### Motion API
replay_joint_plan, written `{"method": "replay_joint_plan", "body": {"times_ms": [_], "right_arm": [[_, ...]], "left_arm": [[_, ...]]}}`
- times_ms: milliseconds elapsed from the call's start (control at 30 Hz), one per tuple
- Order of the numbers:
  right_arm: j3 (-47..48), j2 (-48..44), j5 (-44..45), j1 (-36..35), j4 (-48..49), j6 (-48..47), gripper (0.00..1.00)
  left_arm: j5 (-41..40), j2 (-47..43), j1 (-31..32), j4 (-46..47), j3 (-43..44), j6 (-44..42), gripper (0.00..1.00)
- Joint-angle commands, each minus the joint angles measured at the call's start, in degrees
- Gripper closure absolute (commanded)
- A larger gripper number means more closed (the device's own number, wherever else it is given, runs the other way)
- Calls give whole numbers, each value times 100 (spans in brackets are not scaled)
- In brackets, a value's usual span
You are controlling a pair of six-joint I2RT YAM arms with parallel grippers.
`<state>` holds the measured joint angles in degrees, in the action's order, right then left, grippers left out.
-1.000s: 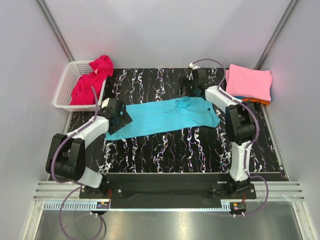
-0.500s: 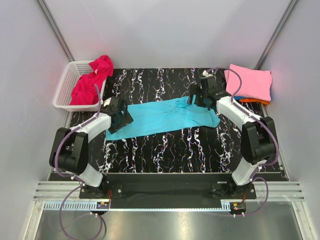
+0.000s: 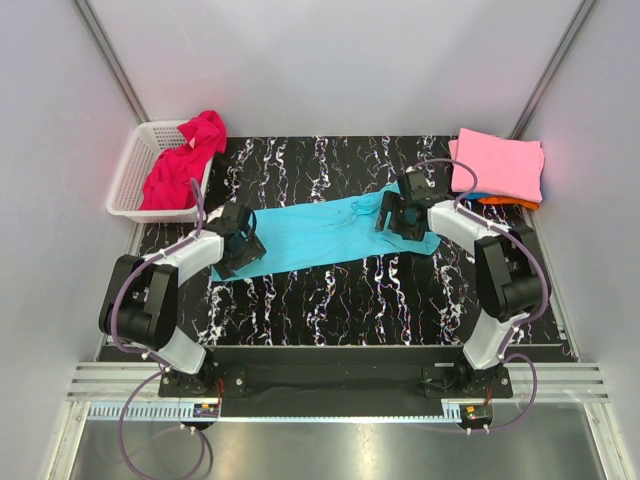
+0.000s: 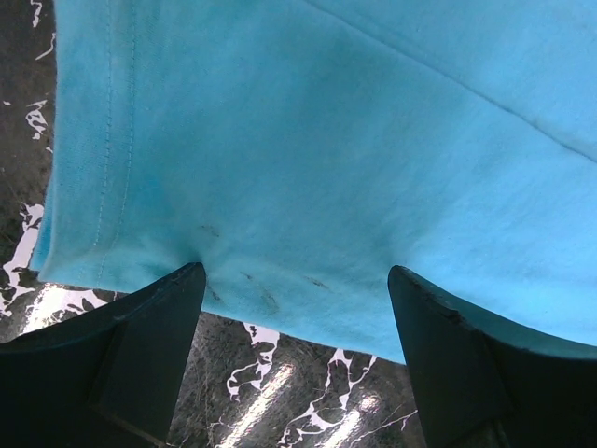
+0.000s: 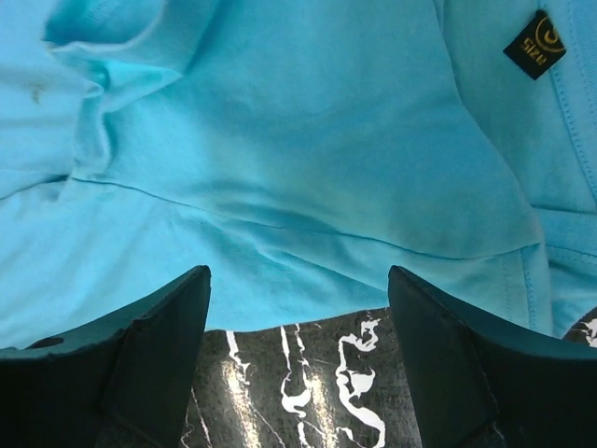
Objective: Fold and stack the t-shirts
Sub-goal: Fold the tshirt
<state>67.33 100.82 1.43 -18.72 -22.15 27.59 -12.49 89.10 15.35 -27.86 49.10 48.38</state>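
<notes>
A turquoise t-shirt (image 3: pixel 320 233) lies folded lengthwise into a long strip across the middle of the black marble table (image 3: pixel 340 300). My left gripper (image 3: pixel 243 256) hovers open over its left end. In the left wrist view the gripper (image 4: pixel 297 308) straddles the hem of the shirt (image 4: pixel 326 159), with nothing between its fingers (image 4: pixel 149 345). My right gripper (image 3: pixel 397 220) stands open over the right, collar end. In the right wrist view the gripper (image 5: pixel 298 308) brackets the edge of the shirt (image 5: pixel 308 168), and a small black size label (image 5: pixel 534 44) shows.
A white lattice basket (image 3: pixel 130 175) at the back left holds a magenta-red t-shirt (image 3: pixel 182 158) draped over its rim. At the back right a folded pink t-shirt (image 3: pixel 500 163) tops a stack with an orange one (image 3: pixel 512 203) beneath. Grey walls enclose the table.
The right arm swung from behind the collar end forward and down over the shirt's right end. The left gripper shifted slightly toward the shirt's near hem. Both stayed open.
</notes>
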Motion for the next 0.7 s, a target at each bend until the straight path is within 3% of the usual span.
{"method": "replay_joint_plan", "body": {"times_ms": [0,333,667], "right_arm": [[43,210,138,61,53,246,17],[-80,167,973,535,-342,589,17],[96,465,508,817,-386,440,17]], "left_arm": [[-131,37,11,-71,-24,180,14],[-254,433,11,-343,108,523,12],[-500,600,20,-677,187,638,10]]}}
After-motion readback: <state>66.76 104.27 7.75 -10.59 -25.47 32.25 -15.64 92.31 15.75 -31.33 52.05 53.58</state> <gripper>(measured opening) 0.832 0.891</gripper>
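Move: Out to the right, about 10 cm from the right hand and 2 cm back, lies the near right corner of the folded blue t-shirt, some 5 cm lower. The black size label is about 8 cm ahead and 6 cm right of that hand; a rumpled fold sits roughly 6 cm ahead and 9 cm left, both also some 5 cm down. From the left hand that same corner is around 53 cm right, 4 cm ahead and slightly lower. Dropping about 2 cm first, the right hand then swings some 8 cm right, almost level, over the shirt towards its near right corner, sinking another centimetre and turning about 15 degrees clockwise, fingers staying wide open. The left hand stays open, low over the near edge by the shirt's left end, turning only about 5 degrees counter-clockwise. ##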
